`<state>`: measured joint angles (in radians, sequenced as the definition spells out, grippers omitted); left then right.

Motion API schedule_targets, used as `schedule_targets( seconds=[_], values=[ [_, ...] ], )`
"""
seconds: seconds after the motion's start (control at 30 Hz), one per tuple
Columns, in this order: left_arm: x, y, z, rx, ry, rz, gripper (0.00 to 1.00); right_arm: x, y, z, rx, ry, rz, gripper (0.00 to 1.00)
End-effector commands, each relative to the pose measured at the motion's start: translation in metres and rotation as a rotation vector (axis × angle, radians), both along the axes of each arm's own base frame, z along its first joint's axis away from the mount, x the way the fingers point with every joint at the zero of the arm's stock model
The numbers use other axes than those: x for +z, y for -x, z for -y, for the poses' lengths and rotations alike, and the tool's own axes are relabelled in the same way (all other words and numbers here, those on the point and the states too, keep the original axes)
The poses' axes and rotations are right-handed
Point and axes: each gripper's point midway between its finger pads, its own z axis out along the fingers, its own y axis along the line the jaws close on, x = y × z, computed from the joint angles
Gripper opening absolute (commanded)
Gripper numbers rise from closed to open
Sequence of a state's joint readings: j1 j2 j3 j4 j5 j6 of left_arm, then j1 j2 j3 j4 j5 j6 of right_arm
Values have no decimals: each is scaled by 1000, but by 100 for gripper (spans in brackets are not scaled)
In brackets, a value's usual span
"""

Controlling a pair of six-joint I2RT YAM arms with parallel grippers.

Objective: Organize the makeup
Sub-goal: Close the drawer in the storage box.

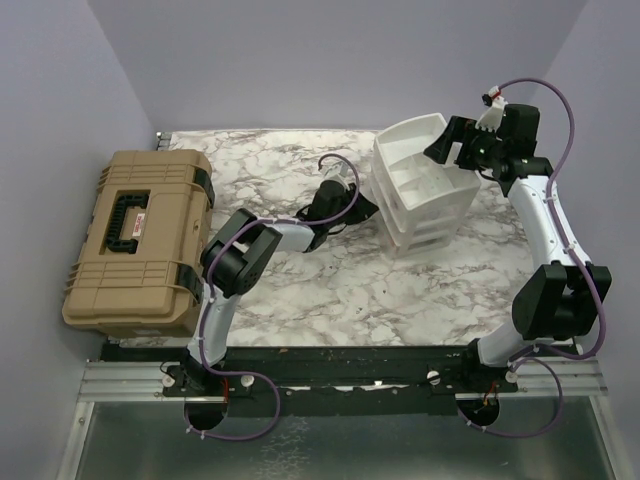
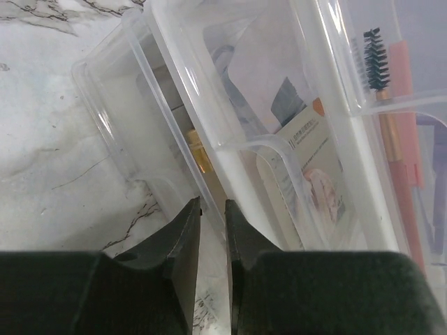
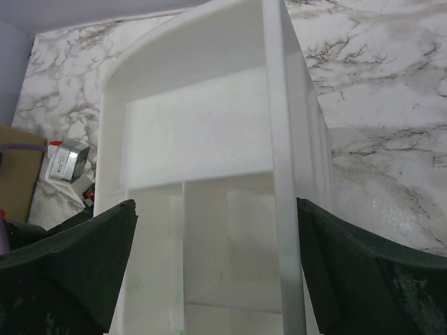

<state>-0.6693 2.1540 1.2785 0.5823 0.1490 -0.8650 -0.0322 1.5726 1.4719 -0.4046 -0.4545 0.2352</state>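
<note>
The white organizer (image 1: pixel 432 205) stands right of centre, its clear drawers (image 2: pixel 150 125) pulled out toward the left arm. Inside them lies makeup: a small amber bottle (image 2: pixel 198 151), a cream sachet (image 2: pixel 311 171), a black mascara brush (image 2: pixel 375 52) and a pink stick (image 2: pixel 402 146). My left gripper (image 1: pixel 364 206) (image 2: pixel 213 206) is at the organizer's left side, almost shut on the thin front edge of a clear drawer. My right gripper (image 1: pixel 441 148) (image 3: pixel 216 204) hangs open over the organizer's top tray (image 3: pixel 199 132), one finger on each side of one wall. Whether those fingers touch the tray I cannot tell.
A big tan hard case (image 1: pixel 140 240) lies shut at the table's left edge. Marble tabletop (image 1: pixel 330 280) spreads between the case and the organizer. Purple walls close in the back and both sides.
</note>
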Motion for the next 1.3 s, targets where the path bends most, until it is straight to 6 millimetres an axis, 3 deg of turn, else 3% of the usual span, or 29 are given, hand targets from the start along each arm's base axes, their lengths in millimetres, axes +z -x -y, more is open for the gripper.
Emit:
schedule_targets(
  seconds=[0.0,0.23,0.37,0.43,0.53,0.63,0.8,1.0,1.07,1.13,1.27],
  values=[
    [23,24,25,-76,105,46,20,-37,19,-34,98,-96,-153,99],
    [44,16,-17,83,81,137,21,-38,12,-24,41,-59,-151,99],
    [43,16,-24,113,81,141,23,-37,11,-24,45,-59,-148,99],
    [35,16,-25,118,82,117,21,-37,11,-25,52,-60,-150,99],
    [10,13,-37,196,53,41,1,-36,13,-28,66,-67,-147,99],
    [-9,13,-50,271,40,-11,0,-36,16,-31,96,-72,-155,99],
    [-18,9,-31,209,50,-35,0,-35,17,-32,103,-76,-147,99],
    [-5,6,18,47,106,-10,0,-33,20,-36,121,-94,-147,99],
    [-9,9,31,9,123,-28,0,-33,18,-31,113,-103,-144,99],
    [-6,11,33,-1,123,-17,0,-33,17,-31,113,-104,-145,99],
    [-3,8,18,37,89,-3,0,-32,11,-25,79,-80,-139,100]
  ],
)
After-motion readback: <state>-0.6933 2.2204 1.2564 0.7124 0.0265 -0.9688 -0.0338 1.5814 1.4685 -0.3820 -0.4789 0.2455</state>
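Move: The bottom drawer's front, still a little proud, is right at the left fingertips: about 2 cm to the right and 1 ahead of the left hand, some 2 lower. The middle drawer's front lies about 4 cm right, 1 ahead and 3 above that hand; the top tray's middle is some 10 right, 4 ahead and 14 up. From the right hand, straddling the tray's far-right wall, the drawer front is roughly 9 left, 7 back and 20 below. The bottom drawer's front is first released as the slightly open left gripper backs off about 4 cm to the left and a little back, lifting 2 cm and shutting its fingers. With a roughly 10-degree counter-clockwise turn on the way out, it then drops about 3.5 cm and drives right and forward, closed tips back against the front near the handle cut-out. The right hand stays put, wide open around the tray wall, backing the box. ##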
